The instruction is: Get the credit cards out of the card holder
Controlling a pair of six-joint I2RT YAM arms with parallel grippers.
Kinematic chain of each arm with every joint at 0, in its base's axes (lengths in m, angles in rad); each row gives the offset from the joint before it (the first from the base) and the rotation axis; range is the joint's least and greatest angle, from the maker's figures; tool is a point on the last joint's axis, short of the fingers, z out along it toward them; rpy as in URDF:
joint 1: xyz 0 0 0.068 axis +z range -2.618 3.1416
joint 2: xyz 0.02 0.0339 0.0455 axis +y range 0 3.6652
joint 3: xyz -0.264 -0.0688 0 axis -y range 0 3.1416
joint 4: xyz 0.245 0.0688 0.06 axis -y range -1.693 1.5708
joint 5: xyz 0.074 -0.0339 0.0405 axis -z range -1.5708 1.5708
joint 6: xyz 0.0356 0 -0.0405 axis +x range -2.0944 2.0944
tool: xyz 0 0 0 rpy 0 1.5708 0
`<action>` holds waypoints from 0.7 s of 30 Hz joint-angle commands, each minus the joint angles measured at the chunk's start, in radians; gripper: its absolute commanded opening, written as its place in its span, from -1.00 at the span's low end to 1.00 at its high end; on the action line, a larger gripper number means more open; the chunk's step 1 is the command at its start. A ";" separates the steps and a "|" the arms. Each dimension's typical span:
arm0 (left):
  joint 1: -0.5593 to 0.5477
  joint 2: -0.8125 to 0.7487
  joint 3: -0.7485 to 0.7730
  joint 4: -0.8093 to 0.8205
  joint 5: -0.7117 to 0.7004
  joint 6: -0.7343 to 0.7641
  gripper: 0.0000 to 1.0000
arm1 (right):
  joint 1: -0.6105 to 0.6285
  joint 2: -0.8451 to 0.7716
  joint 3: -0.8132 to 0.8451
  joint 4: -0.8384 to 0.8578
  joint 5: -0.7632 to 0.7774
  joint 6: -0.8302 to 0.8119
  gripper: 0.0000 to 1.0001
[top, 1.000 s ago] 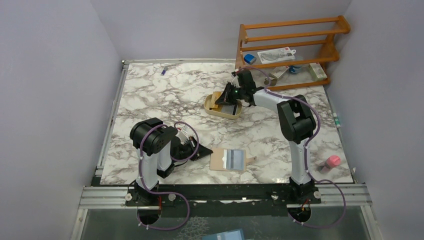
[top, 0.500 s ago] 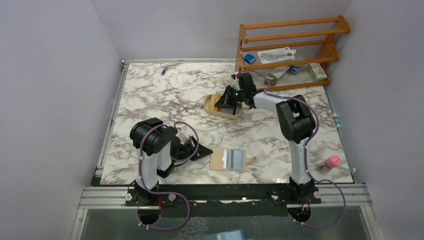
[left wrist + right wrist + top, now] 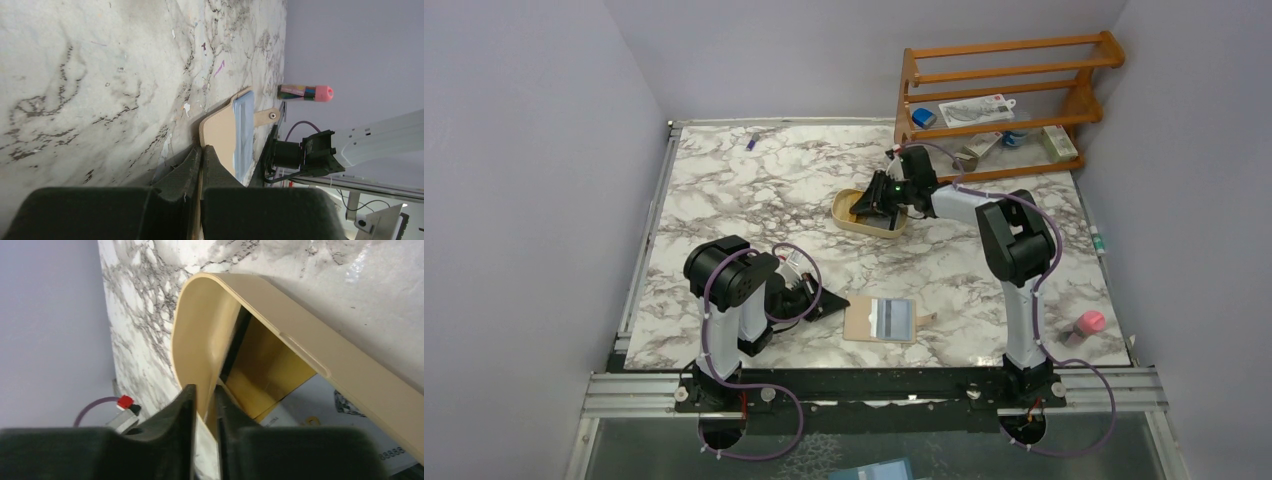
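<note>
The card holder (image 3: 884, 320) lies opened flat near the table's front edge, tan with a pale blue inside (image 3: 243, 132). My left gripper (image 3: 837, 303) is shut on its left edge, and the tan flap (image 3: 222, 135) runs out from between the pinched tips (image 3: 201, 152). Across the table my right gripper (image 3: 871, 212) is down in the oval tan tray (image 3: 842, 214), jaws a narrow gap apart (image 3: 205, 395), with the tray wall (image 3: 200, 340) showing between them. Two credit cards lie in the tray, one yellow-orange (image 3: 265, 375) and one bluish-white (image 3: 332, 412).
A wooden rack (image 3: 1004, 100) with small items stands at the back right, close behind the tray. A pink-capped tube (image 3: 1086, 325) lies at the front right. A small purple item (image 3: 752, 140) sits at the back left.
My right gripper has shifted a little in the tray with the bluish-white card, and its jaws have parted slightly. The left arm and card holder have not moved.
</note>
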 commanded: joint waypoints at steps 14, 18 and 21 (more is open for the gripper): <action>0.020 0.062 -0.019 0.249 -0.062 0.092 -1.00 | 0.004 0.012 0.269 -0.503 0.143 -0.181 0.02; 0.020 0.052 -0.022 0.249 -0.061 0.093 -1.00 | 0.004 -0.068 0.229 -0.584 0.184 -0.242 0.02; 0.025 0.041 -0.028 0.248 -0.062 0.091 -1.00 | 0.006 -0.244 0.061 -0.521 0.159 -0.281 0.03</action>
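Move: The right hand is at the left end of the cream tray with the gold card still between its barely parted fingers; the spot where the card goes down is about 1 cm ahead, 1 cm to its left and 4 cm below. The tray's white card lies some 6 cm right and 1 cm back, the open card holder about 25 cm back and 5 cm right, both 4-5 cm lower. From the left hand, that spot is about 22 cm straight ahead, nearly level in height. The right hand spreads its fingers from a crack to about half open, letting go of the gold card in the tray's left end while lifting clear some 3 cm and a little forward. It then swings right by about 3 cm and back 2 cm over the tray, away from the card, sinking about 1.5 cm again as the fingers tip some 15 degrees more steeply down. ##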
